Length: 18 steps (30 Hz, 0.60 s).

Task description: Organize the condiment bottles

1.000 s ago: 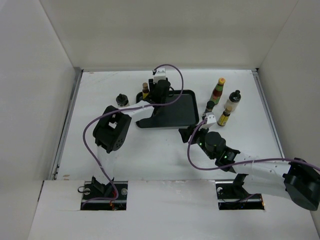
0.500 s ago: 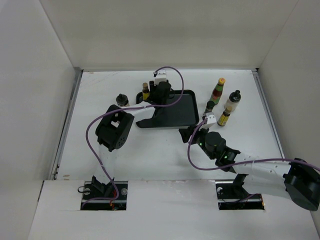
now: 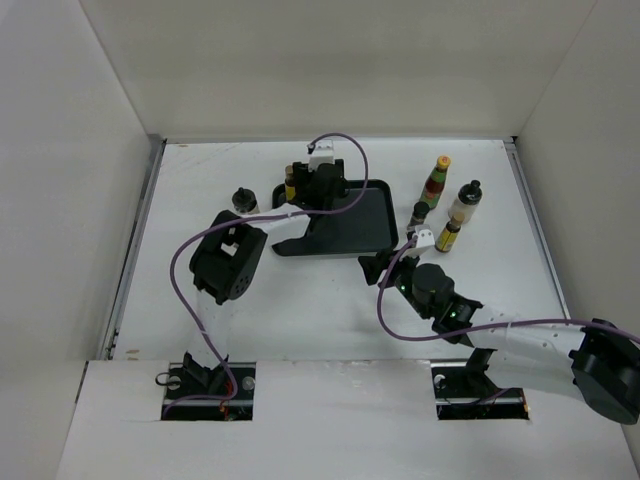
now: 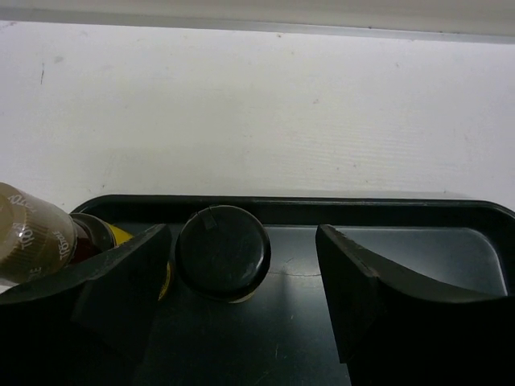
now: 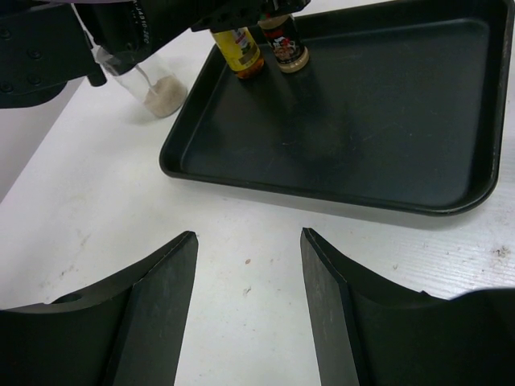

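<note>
A short dark jar (image 4: 223, 252) with a black lid stands in the back-left corner of the black tray (image 3: 365, 215), between the fingers of my left gripper (image 4: 243, 233), nearer the left finger. The jaws are open and do not clamp it. A slim yellow-labelled bottle (image 5: 239, 50) stands just left of the jar (image 5: 286, 44) in the tray. My left gripper (image 3: 322, 180) hangs over that corner. My right gripper (image 5: 249, 233) is open and empty over the table before the tray's front edge (image 5: 322, 201); it also shows in the top view (image 3: 372, 265).
A cream-bodied bottle (image 3: 241, 200) stands left of the tray, outside it. To the tray's right stand a red-green bottle with yellow cap (image 3: 436, 180), a cream bottle with black cap (image 3: 464, 200), a small dark jar (image 3: 420, 212) and a yellow-labelled bottle (image 3: 449, 235).
My left gripper has stayed over the tray's far corner. My right gripper has not moved. No bottle has moved.
</note>
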### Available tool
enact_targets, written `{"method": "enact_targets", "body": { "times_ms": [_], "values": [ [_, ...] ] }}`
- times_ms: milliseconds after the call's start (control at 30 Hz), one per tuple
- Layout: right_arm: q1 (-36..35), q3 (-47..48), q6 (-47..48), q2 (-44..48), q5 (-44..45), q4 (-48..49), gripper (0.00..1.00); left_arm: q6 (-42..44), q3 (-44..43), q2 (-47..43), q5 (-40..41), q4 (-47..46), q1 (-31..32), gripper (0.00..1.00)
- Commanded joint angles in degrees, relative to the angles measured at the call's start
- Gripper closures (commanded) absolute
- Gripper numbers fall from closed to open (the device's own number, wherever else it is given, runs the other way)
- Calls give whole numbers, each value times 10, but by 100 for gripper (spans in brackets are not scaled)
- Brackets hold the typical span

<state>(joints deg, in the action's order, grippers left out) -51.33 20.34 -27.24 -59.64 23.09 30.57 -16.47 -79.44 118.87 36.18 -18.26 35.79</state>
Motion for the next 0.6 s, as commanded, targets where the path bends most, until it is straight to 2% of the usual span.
{"method": "enact_targets", "body": {
  "times_ms": [0,167,333,467,567],
  "values": [
    [1,0,-5,0,-6,32,39,13,9,-82,5,-43,14,27],
    [1,2,-5,-7,-6,32,40,29,52,-172,6,-70,36,27],
    [0,1,-5,1,-3,32,40,32,179,-309,27,-98,42,28],
    [0,1,-5,6,-2,31,40,12,299,-414,61,-88,10,29],
    [0,2,-5,0,-2,30,40,-22,339,-444,68,-39,-39,27]
  ]
}}
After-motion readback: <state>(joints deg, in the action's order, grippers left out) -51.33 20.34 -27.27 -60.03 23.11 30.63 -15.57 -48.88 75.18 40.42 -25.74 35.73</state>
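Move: The white shaker with the black cap, the one bottle left on this side, stands on the table some 16 cm to the left hand's left and 5 cm nearer the base, its middle about 3 cm below. The small spice bottle is right between the open fingers, middle about 3 cm lower, with the yellow bottle 6 cm left of it, level with it. From the right hand, the shaker lies about 20 cm ahead, 26 cm left and 6 cm lower. The spice bottle, already let go in the tray, is left behind as the left hand lifts some 16 cm with its fingers still open and draws back about 12 cm. Late in the rise it swings about 10 cm left, past the yellow bottle and nearer sideways to the shaker, the fingertips tipping up to about level. ##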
